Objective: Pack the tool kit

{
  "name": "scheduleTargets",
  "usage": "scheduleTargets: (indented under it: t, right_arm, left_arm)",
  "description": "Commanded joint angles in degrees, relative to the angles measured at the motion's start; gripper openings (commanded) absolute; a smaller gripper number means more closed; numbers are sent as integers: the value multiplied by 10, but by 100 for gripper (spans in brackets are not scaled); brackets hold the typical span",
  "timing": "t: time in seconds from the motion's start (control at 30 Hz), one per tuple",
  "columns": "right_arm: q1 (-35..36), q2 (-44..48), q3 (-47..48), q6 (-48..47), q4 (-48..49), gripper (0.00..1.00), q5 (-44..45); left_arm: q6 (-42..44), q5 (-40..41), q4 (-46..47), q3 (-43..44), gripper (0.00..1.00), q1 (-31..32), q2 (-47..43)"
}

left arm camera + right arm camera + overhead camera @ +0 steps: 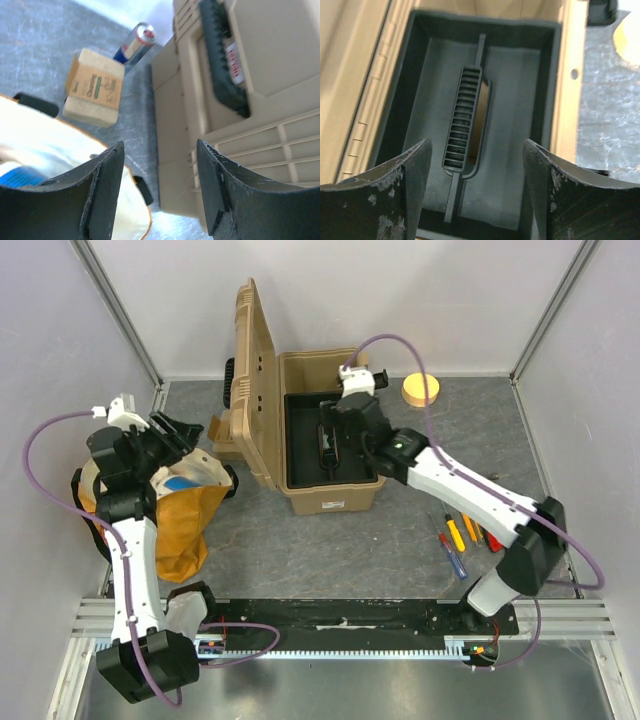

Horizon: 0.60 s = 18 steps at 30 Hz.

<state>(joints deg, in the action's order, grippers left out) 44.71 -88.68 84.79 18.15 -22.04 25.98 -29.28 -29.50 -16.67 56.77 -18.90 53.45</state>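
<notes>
The tan toolbox (330,495) stands open at the back, its lid (252,370) upright on the left. A black inner tray (300,435) sits inside it. My right gripper (332,435) hangs open just above the tray (520,100), with the ribbed tray handle (462,120) ahead of the open gripper (476,142); nothing is between its fingers. Several small screwdrivers (462,535) with yellow, red and blue handles lie on the mat at the right. My left gripper (185,432) is open and empty over the cloth bag, left of the lid; in its wrist view the gripper (160,145) faces the lid's black carry handle (222,55).
A yellow-cream cloth bag (185,510) lies at the left under the left arm. A small cardboard box (95,87) and a drink can (137,41) sit behind it beside the lid. A round yellow object (420,390) lies at the back right. White walls enclose the mat.
</notes>
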Motion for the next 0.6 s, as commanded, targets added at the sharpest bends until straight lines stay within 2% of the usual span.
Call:
scheduleTargets:
  t: [0.0,0.4,0.5,0.57]
  right_arm:
    - [20,-60,34,15,-23,77,33]
    - [25,-166,75,43,-35,65,14]
    - [24,-180,86,46,-41,54,13]
    - [24,-185,92,47,-45,43,14]
  left_arm:
    - [63,16,36,-44,65,0,-18]
    - [58,11,40,-70,65,0,-26]
    - [60,13,39,-71,65,1,-28]
    - [60,16,39,-72,65,0,-30]
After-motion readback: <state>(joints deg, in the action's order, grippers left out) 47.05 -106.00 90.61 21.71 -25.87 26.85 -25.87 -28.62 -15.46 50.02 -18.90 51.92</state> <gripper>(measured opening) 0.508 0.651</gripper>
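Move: The black tray handle inside the open tool box lies about 12 cm below the right hand, some 5 cm to its left and 3 cm ahead. The raised lid stands about 12 cm left of the handle; the yellow tin lies some 13 cm ahead of the hand and 14 cm to its right. From the left hand the handle is about 28 cm right, 6 cm ahead. The right hand sinks some 11 cm and shifts left, half-closing around the tray handle; the left lowers 4 cm. ##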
